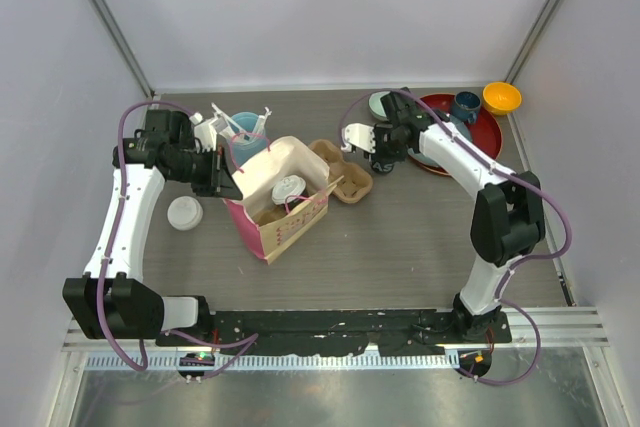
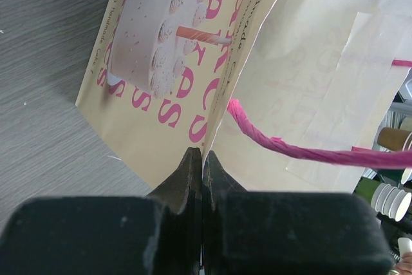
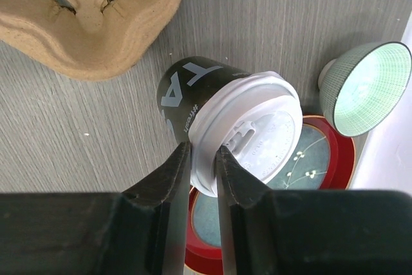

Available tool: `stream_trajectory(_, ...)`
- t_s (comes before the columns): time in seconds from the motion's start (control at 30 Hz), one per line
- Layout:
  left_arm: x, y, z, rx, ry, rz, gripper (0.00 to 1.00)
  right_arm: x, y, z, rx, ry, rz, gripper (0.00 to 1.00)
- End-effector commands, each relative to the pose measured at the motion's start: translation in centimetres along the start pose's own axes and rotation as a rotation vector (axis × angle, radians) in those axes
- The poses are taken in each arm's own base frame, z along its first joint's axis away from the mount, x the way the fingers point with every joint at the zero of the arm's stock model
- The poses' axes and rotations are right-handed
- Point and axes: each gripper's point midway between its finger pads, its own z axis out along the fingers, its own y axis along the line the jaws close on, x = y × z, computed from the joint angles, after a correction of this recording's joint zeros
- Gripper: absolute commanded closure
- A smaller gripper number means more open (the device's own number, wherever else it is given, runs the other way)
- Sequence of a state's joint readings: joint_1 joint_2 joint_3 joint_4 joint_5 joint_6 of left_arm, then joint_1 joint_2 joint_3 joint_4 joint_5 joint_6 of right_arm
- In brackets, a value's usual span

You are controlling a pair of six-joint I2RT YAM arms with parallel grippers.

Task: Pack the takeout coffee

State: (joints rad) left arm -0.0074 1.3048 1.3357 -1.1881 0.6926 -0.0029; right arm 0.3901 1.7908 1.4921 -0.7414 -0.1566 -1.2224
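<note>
A black takeout coffee cup point(image 3: 187, 91) with a white sip lid point(image 3: 261, 130) is between the cardboard carrier and the red tray. My right gripper point(image 3: 203, 149) is shut on the near rim of that lid, one finger outside it and one on top. From above, the same cup point(image 1: 384, 160) shows under the right gripper point(image 1: 375, 147). My left gripper point(image 2: 203, 154) is shut on the top edge of the paper bag point(image 2: 161, 62), holding the bag point(image 1: 285, 222) open. A white lid point(image 1: 288, 189) shows inside the bag. Another white lid lies left of the bag.
A brown cardboard cup carrier point(image 1: 342, 172) lies right of the bag. The red tray point(image 1: 487, 137) at the back right holds a plate and a dark-blue mug point(image 1: 466, 105), with an orange bowl point(image 1: 501, 97) behind. A green bowl point(image 3: 367, 88) and a light-blue utensil cup point(image 1: 245, 132) stand nearby.
</note>
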Motion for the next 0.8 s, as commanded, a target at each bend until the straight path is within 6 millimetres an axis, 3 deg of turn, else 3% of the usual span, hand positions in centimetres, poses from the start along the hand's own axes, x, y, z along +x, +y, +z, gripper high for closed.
stream_trajectory(0.0, 0.0, -0.4, -0.4, 0.005, 0.008, 0.025, 1.00, -0.9, -1.4, -3.2, 0.094, -0.013, 0.032, 0.99)
stream_trajectory(0.2, -0.1, -0.1, -0.4, -0.013, 0.010, 0.031, 1.00, -2.3, -2.0, -6.0, 0.140, -0.017, 0.038, 0.99)
stream_trajectory(0.27, -0.3, -0.1, -0.4, -0.016, 0.004, 0.037, 1.00, -3.8, -3.0, -8.9, 0.206, -0.043, 0.039, 0.99)
stream_trajectory(0.3, -0.2, 0.0, -0.4, -0.019, 0.006, 0.036, 1.00, -4.9, -3.1, -9.8, 0.225, -0.063, 0.028, 0.99)
stream_trajectory(0.43, -0.3, 0.2, -0.5, -0.030, 0.002, 0.047, 1.00, -9.4, -4.3, -17.3, 0.355, -0.175, 0.005, 0.99)
stream_trajectory(0.53, -0.6, 0.3, -0.5, -0.037, -0.005, 0.058, 1.00, -13.3, -3.8, -20.8, 0.390, -0.238, -0.052, 0.99)
stream_trajectory(0.63, -1.0, 0.2, -0.7, -0.041, -0.015, 0.064, 0.98, -16.7, -2.9, -23.3, 0.422, -0.268, -0.115, 0.99)
stream_trajectory(0.7, -1.2, 0.3, -0.7, -0.045, -0.020, 0.069, 0.96, -18.8, -2.0, -23.8, 0.415, -0.291, -0.170, 0.99)
stream_trajectory(0.73, -1.3, 0.4, -0.7, -0.049, -0.022, 0.068, 0.96, -20.9, -0.6, -24.5, 0.400, -0.327, -0.223, 0.99)
stream_trajectory(0.77, -1.3, 0.4, -0.7, -0.052, -0.021, 0.071, 0.95, -21.9, 0.0, -24.1, 0.381, -0.326, -0.263, 0.99)
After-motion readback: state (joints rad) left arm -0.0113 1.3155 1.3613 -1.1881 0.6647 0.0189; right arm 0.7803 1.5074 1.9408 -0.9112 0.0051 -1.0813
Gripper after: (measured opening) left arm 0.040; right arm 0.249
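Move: The right gripper pinches the lidded coffee cup; the open paper bag it is meant for stands about 20 cm to its left and some 11 cm nearer the base, its middle roughly 3 cm lower. The cardboard carrier lies about 9 cm left and 2 cm back, the green bowl about 15 cm straight ahead, both some 11 cm below. From the left gripper, shut on the bag's rim, the bag's middle is about 10 cm right, 2 cm ahead and 12 cm down. Lift the right gripper with the cup still pinched at the lid, slowly at first and then fast, about 27 cm up in all; partway up, add a swing left and back, some 10 cm each, closing sideways on the bag while staying high. Tip the fingers up about 30 degrees, to point forward and left. Keep the left gripper in place, still on the bag's rim. ##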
